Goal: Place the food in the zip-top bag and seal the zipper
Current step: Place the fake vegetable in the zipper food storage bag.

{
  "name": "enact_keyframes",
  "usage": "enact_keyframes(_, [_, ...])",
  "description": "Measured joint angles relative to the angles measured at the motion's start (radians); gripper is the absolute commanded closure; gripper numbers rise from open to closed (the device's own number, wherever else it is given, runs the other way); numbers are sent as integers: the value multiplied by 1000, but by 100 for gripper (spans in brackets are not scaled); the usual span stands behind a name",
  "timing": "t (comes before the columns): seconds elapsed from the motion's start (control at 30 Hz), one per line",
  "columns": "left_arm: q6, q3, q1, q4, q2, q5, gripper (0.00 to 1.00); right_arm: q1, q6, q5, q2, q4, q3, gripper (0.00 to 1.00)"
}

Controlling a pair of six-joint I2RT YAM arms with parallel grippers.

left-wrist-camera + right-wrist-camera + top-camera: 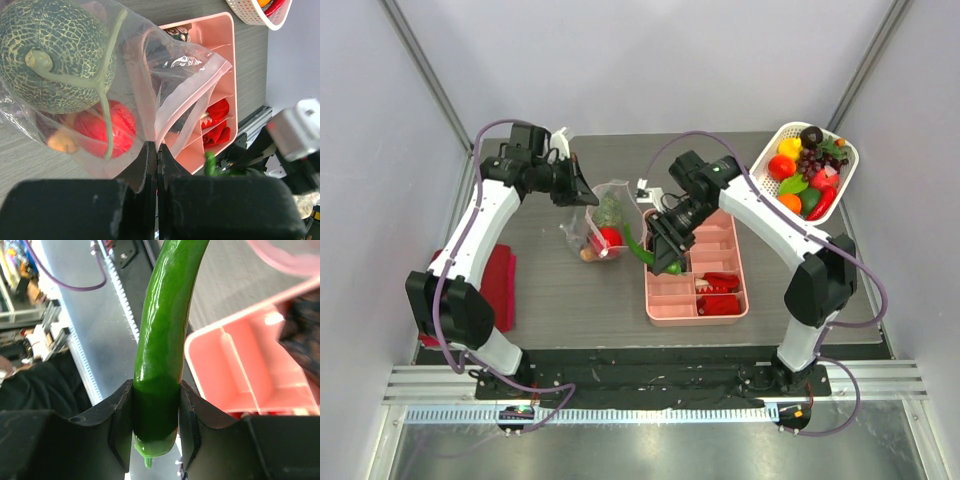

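The zip-top bag (608, 222) stands open on the table with a netted green melon (55, 55), a red tomato (107, 127) and a small orange piece (62, 142) inside. My left gripper (157, 150) is shut on the bag's rim, holding the mouth up; from above this gripper (586, 194) sits at the bag's left. The zipper strip (192, 95) runs along the open mouth. Over the pink tray, just right of the bag, my right gripper (663, 250) is shut on a glossy green chili pepper (165, 340). Its tip (633, 240) points toward the bag.
A pink compartment tray (665, 298) with red pieces lies right of the bag. A white basket (765, 150) of more toy fruit stands at the back right. A red folded cloth (500, 285) lies at the left edge.
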Motion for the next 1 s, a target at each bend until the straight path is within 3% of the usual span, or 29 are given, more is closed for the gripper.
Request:
enact_keyframes(0.17, [0,-27,-1,5,-17,0,100,29,72,-15,85,14,83,99])
enact_keyframes(0.33, [0,-47,-5,6,-39,0,100,20,249,-21,164,121,138,99])
enact_keyframes(0.57, [-5,-64,-7,12,-43,5,100,19,548,30,256,321,229,85])
enact_keyframes(0.6, [-7,-66,-7,12,-43,5,100,19,592,51,259,357,236,82])
enact_keyframes(0.63, [-12,-68,-7,13,-43,8,100,19,623,64,259,382,239,70])
enact_keyframes(0.7, [-21,-68,-7,23,-43,11,100,20,693,107,259,430,248,63])
enact_keyframes(0.8, [-32,-68,-7,37,-43,19,100,30,760,203,259,480,253,33])
enact_keyframes(1.0, [-71,-68,-7,37,-43,61,100,50,792,307,259,544,253,19])
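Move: The right hand still holds the green vegetable. The bag's open mouth lies about 11 cm ahead of that hand, 10 cm left and some 4 cm lower; inside, the melon is about 13 cm ahead and 14 cm left, the tomato 6 cm ahead and 14 cm left. The pink box's middle is 8 cm right and 2 cm back, well below. From the left hand, still pinching the rim, the mouth's middle is 6 cm right, 3 cm back, slightly lower. Right hand carries the green vegetable some 18 cm forward-left to the bag's mouth, turning clockwise, then releases it. ##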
